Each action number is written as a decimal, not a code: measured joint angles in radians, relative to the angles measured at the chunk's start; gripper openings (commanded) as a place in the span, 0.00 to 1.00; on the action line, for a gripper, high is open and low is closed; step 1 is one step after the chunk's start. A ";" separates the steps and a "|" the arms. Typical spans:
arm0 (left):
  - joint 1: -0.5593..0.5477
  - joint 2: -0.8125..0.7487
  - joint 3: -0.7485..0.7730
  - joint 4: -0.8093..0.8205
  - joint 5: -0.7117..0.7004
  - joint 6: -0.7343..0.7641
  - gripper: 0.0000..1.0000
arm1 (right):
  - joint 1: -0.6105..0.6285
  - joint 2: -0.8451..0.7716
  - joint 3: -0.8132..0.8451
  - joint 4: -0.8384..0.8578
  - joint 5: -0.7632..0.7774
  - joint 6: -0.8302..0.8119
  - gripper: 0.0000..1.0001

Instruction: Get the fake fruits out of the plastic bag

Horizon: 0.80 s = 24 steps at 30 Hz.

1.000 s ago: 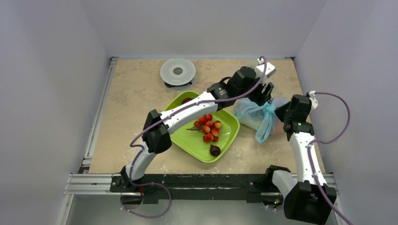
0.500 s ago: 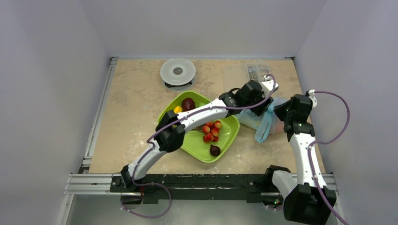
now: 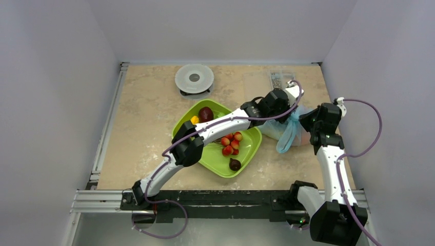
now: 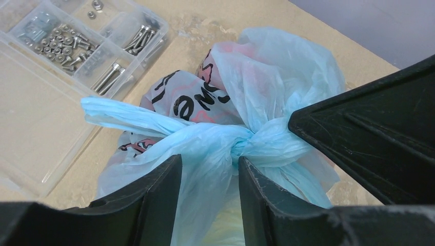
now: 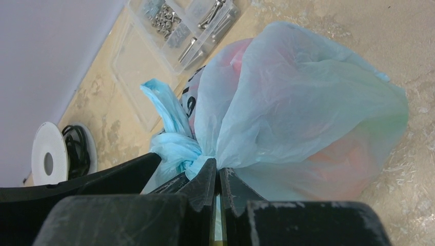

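The light-blue plastic bag (image 3: 277, 127) lies on the table right of the green tray (image 3: 211, 159), its neck tied in a knot (image 4: 246, 144). My left gripper (image 4: 210, 162) straddles the twisted film just below the knot, fingers still apart with blue plastic between them. From the other side my right gripper (image 5: 218, 170) is shut on the bag's film next to the knot (image 5: 179, 148). Reddish and greenish shapes (image 5: 349, 154) show through the bag. On the tray lie a dark red ball (image 3: 206, 114), a small orange-yellow fruit (image 3: 194, 120) and a dark purple-brown fruit (image 3: 235, 164).
A cluster of small red berries (image 3: 230, 142) sits mid-tray under the left arm. A clear compartment box of screws (image 3: 279, 79) (image 4: 77, 56) stands just behind the bag. A white round reel (image 3: 194, 78) rests at the back centre. Walls close in on three sides.
The left arm has dropped lower and reached further over the bag, and its fingers have narrowed around the bag's neck. The right gripper has stayed shut in place.
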 measured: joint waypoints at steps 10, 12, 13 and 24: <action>-0.002 0.002 0.008 0.002 -0.028 -0.022 0.00 | 0.000 0.000 0.000 0.008 -0.019 0.000 0.00; 0.000 0.002 0.007 0.001 -0.059 -0.016 0.00 | 0.000 0.000 0.000 0.002 0.000 0.001 0.00; 0.002 0.000 -0.003 0.008 -0.074 -0.016 0.00 | 0.000 0.001 0.001 -0.005 0.015 0.003 0.00; 0.143 -0.302 -0.501 0.230 0.014 -0.304 0.00 | -0.237 0.114 0.025 -0.075 -0.072 0.074 0.13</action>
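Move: The left gripper sits half open at the bag's neck. The knot of the plastic bag is some 3 cm to its right and 1 cm back; the fruit-filled bag body lies about 4 cm back, 2 cm left and 6 cm below, and the screw box 13 cm ahead and 8 cm lower. From the right gripper, already shut on the plastic, the knot is roughly 3 cm left and 1 cm ahead. Shut the left gripper on the bag's blue plastic beside the knot, then pull it about 9 cm left and a little forward, away from the knot, turning counter-clockwise. As it pulls, keep the right gripper closed on its side and draw it roughly 5 cm right and some 3 cm down, turning slightly clockwise. ##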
